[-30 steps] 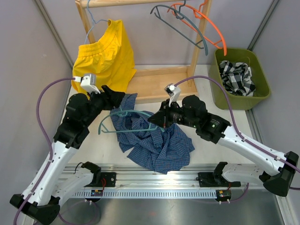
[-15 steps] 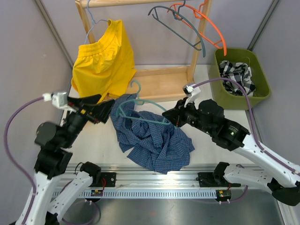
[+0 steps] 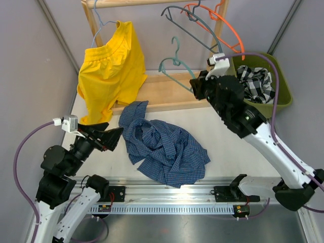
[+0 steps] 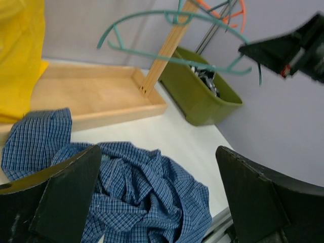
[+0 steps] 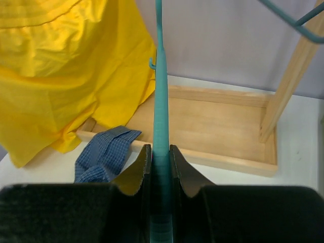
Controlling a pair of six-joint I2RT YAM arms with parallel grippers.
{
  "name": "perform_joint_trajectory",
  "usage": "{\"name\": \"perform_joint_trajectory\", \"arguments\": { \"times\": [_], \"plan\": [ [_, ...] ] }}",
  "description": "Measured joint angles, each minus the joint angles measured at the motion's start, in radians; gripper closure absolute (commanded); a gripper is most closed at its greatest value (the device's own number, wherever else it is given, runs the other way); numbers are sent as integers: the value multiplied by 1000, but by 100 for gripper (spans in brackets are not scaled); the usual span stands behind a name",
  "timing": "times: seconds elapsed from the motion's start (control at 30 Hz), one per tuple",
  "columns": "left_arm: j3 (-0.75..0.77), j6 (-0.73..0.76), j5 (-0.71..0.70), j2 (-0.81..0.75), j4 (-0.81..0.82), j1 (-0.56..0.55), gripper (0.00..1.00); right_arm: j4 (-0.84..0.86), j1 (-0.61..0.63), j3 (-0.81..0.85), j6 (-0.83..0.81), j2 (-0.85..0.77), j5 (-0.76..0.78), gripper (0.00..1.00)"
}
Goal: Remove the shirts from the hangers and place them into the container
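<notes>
The blue check shirt lies crumpled on the table with no hanger in it; the left wrist view shows it below the fingers. My right gripper is shut on one end of the teal hanger and holds it up in front of the wooden rail frame; its jaws clamp the teal bar. My left gripper hangs open and holds nothing, left of the shirt. The olive-green container at the right holds the black-and-white plaid shirt. The grey hanger and the orange hanger hang bare on the rail.
A yellow garment hangs at the left of the wooden frame, over the flat wooden base tray. The frame's right post stands between the tray and the container. Grey walls close both sides.
My right arm lifted the teal hanger off the blue shirt, up and back toward the rail. My left gripper opened and drew back to the near left.
</notes>
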Motion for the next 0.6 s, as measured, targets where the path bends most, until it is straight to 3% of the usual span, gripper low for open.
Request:
{"name": "perform_joint_trajectory", "arguments": {
  "times": [0.1, 0.37, 0.6],
  "plan": [
    [-25, 0, 0, -18, -26, 0, 1, -2, -97, 100, -14, 104, -52, 100],
    [-56, 0, 10, -43, -19, 0, 1, -13, -190, 464, -47, 294, -186, 100],
    [-87, 0, 20, -45, -21, 0, 1, -17, -255, 629, -47, 384, -266, 100]
  ]
}}
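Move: The bare stretch of rail meant for the teal hanger in the right gripper lies about 30 cm ahead of that hand, 10 cm left and 20 cm up. From the same hand, the grey hanger is some 28 cm ahead, straight in line and 12 cm up, with the orange hangers 10 cm to its right. The yellow shorts hang about 25 cm ahead and 37 cm left. From the left hand, the blue shirt lies roughly 14 cm ahead, 19 cm right and 32 cm down. Keep the right gripper shut on the end of the empty teal hanger and carry it to the rail, pushing forward first and then mostly up, about 13 cm up and 9 cm forward in all. Tip the fingers up some 10 degrees on the way. Let the open left gripper sink about 3.5 cm towards the blue shirt without touching it. ##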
